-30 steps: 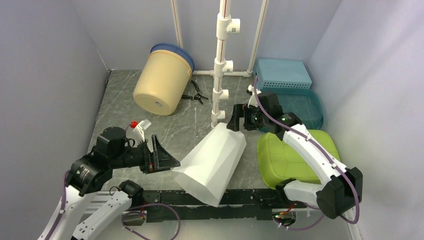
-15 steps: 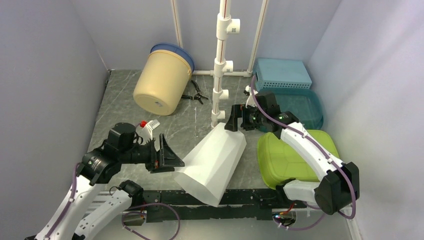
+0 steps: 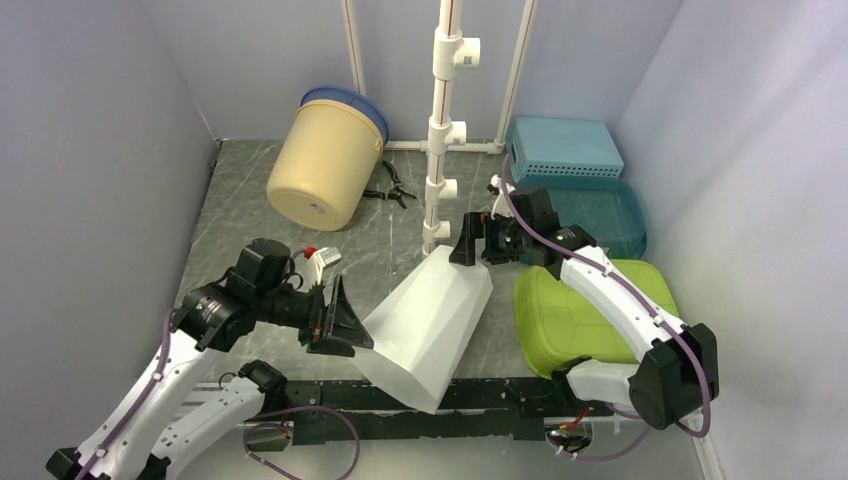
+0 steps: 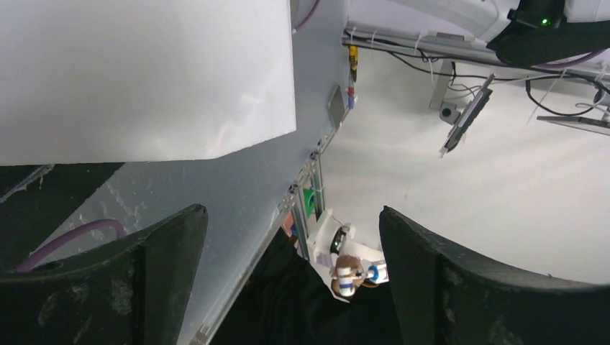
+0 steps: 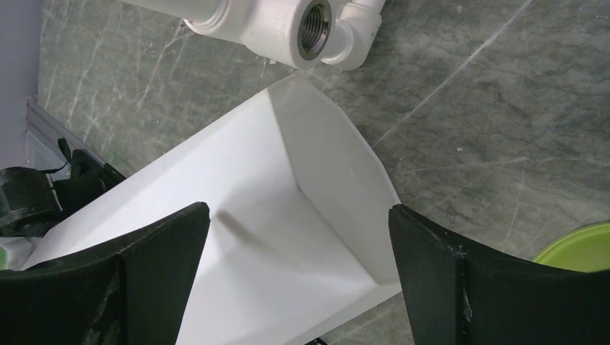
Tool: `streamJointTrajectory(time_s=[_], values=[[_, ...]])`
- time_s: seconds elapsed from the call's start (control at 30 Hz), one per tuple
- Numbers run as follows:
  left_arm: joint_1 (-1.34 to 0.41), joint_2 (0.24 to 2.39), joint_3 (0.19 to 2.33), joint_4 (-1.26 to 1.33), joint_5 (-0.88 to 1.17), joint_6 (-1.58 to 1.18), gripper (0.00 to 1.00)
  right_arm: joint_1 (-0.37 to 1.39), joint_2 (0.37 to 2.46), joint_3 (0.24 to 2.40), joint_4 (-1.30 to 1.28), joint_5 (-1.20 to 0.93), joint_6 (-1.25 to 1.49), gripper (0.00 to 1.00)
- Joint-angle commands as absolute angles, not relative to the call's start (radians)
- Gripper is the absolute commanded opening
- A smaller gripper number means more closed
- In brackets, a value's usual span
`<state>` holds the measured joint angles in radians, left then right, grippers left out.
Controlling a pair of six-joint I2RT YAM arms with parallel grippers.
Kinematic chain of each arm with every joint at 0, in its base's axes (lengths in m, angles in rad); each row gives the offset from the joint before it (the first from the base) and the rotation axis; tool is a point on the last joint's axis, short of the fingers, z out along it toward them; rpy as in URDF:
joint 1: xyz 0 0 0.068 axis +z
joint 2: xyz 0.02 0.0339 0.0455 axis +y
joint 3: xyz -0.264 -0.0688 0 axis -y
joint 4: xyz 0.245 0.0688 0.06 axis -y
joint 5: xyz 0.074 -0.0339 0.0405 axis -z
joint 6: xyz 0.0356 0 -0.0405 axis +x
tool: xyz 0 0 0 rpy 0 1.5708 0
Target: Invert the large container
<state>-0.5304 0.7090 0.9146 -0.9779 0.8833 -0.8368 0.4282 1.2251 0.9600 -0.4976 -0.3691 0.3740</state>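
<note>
The large container [image 3: 430, 320] is a white tapered bin lying on its side mid-table, narrow end toward the pipe stand, wide end toward the near edge. My left gripper [image 3: 345, 325] is open just left of the wide end, not touching it. In the left wrist view the bin's white wall [image 4: 144, 72] fills the upper left, off to the side of the open left gripper [image 4: 289, 210], which has nothing between its fingers. My right gripper [image 3: 465, 240] hovers open over the narrow end. In the right wrist view the bin [image 5: 237, 237] lies below the open right gripper [image 5: 298, 209].
A yellow bucket [image 3: 325, 165] with a blue lid lies tilted at back left, pliers [image 3: 392, 187] beside it. A white pipe stand [image 3: 440, 130] rises behind the bin. A blue basket [image 3: 565, 147], teal tray [image 3: 600, 210] and green tub [image 3: 570, 315] fill the right. A red-tipped camera is mounted on my left wrist.
My left arm has swung right, turning its open gripper beside the bin's wide end. The right gripper has hardly moved. The bin has not moved.
</note>
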Motion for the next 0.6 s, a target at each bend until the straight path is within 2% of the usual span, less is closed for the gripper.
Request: streamJointTrajectory(time_s=[0.0,0.2,0.37,0.57], values=[[-0.571,0.736,0.926,-1.006,0.919,-0.809,0.94,0.423,1.218,0.97,-0.462,-0.364,0.388,1.0],[-0.7,0.709,0.844,-0.754,0.783,-1.027,0.94,0.424,1.213,0.96,-0.448,-0.371,0.407,1.0],[-0.858,0.786,0.842,-0.643,0.596,-1.063,0.94,0.423,1.204,0.948,-0.44,-0.417,0.402,1.0],[-0.949,0.822,0.892,-0.666,0.363,-1.065,0.89,0.423,1.194,0.936,-0.477,-0.467,0.354,1.0]])
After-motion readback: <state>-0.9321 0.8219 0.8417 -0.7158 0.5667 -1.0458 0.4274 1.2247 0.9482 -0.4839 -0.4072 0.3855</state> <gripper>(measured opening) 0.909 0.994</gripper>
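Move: The large white container lies on its side, its middle roughly 13 cm to the left hand's right, 7 cm ahead and 13 cm below. From the open right hand, poised by its far end, that middle is about 15 cm back, 8 cm left and 6 cm lower; the white post's foot stands 9 cm ahead and 7 cm left, the lime-green tub 27 cm right and 8 cm back. The open left hand moves about 5 cm right and some 3.5 cm down, pushing against the large container's near part. ##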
